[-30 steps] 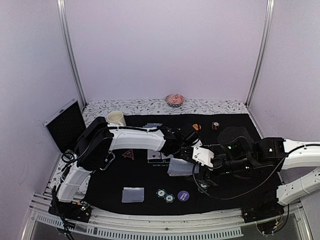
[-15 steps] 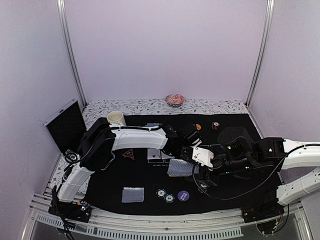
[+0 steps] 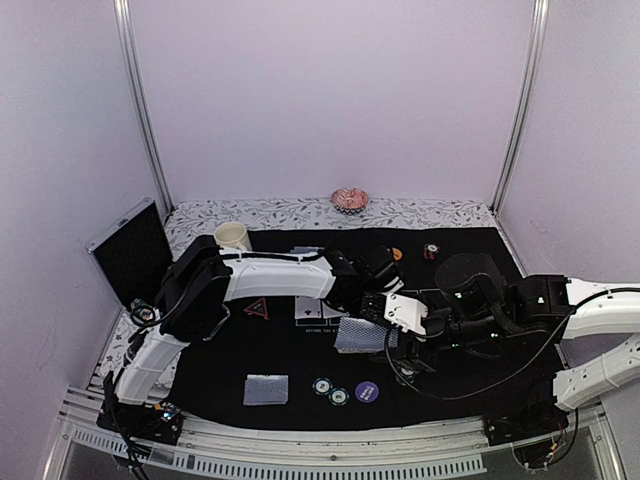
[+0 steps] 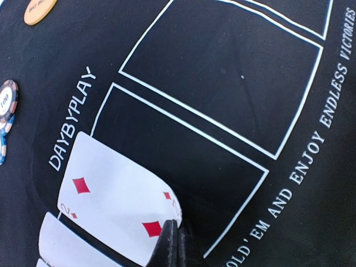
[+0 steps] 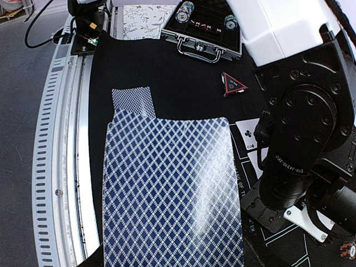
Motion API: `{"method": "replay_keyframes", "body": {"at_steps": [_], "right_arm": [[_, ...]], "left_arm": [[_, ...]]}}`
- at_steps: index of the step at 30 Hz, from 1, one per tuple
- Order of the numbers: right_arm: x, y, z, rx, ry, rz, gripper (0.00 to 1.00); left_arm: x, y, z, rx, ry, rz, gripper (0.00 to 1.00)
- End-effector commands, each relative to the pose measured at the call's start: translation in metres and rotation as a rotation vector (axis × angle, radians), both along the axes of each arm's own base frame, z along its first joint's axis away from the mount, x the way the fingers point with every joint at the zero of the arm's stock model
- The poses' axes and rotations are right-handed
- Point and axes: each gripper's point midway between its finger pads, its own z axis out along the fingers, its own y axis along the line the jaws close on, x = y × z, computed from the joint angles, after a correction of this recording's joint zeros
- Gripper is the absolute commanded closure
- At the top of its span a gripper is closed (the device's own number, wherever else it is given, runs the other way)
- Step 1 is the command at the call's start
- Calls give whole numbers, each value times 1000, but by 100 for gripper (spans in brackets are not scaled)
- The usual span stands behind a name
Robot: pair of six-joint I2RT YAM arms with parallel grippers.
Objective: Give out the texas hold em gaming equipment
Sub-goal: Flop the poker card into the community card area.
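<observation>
A white two of diamonds card [image 4: 105, 206] lies face up over a printed box on the black mat, its near corner curled up. My left gripper [image 4: 173, 238] is shut on that corner. A second white card [image 4: 61, 245] lies just beside it. My right gripper [image 3: 386, 334] holds a deck of blue diamond-backed cards [image 5: 169, 194] above the mat's middle; the deck hides its fingers. In the top view, a small face-down card pile [image 3: 266, 389], two striped chips [image 3: 331, 391] and a purple button [image 3: 367, 391] sit near the front edge. The red-outlined triangle [image 3: 257, 309] lies to the left.
An orange button [image 3: 394, 254] and a chip stack [image 3: 431, 251] sit at the mat's far side. A cream mug [image 3: 232, 236], a pink dish [image 3: 350, 199] and an open black case [image 3: 130, 250] stand off the mat. The two arms cross closely mid-table.
The left arm has edged slightly to the right over the mat. Both grippers keep the same hold.
</observation>
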Motion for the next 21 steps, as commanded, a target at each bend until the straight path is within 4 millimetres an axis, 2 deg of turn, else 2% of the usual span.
{"method": "replay_keyframes", "body": {"at_steps": [1,2,7,11,15,19,21], "right_arm": [[4,2,10,30,-8,-11,43],[4,2,10,29,-8,-11,43],[3,3,11,32,-10,-9,43],[4,2,11,30,-13,-12,43],[4,3,10,29,-13,-11,43],[4,4,10,29,-12,-10,43],[4,4,9,29,-11,-9,43]], "left_arm": [[0,8,0,27,-10,-19,100],[-1,7,3,17,-7,-25,100],[-9,-1,20,-61,12,-58,79],[-15,-7,43,-136,28,-82,68],[-19,-12,74,-232,29,-106,56],[-17,-6,105,-314,20,-109,47],[-12,3,119,-348,14,-93,41]]}}
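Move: The 2 of diamonds, still pinched by its near edge in the left fingers at table height, has its middle about 4 cm ahead and 1 cm left of the left hand. The card in the second square is 4 cm ahead and some 7 cm left; the empty fourth square is 2 cm ahead and 8 cm right. The chip pair lies 14 cm ahead, 2 cm left. From the right hand that 2 is about 20 cm ahead, 4 cm left and 19 cm below. The 2 of diamonds is let go at its bent near edge: the left fingers open to about half. The hand first eases back towards its base some 2.5 cm, low over the mat, then climbs away from the card about 7 cm, the fingertips tilting roughly 10 degrees more to the right. The right hand holds the deck still. ##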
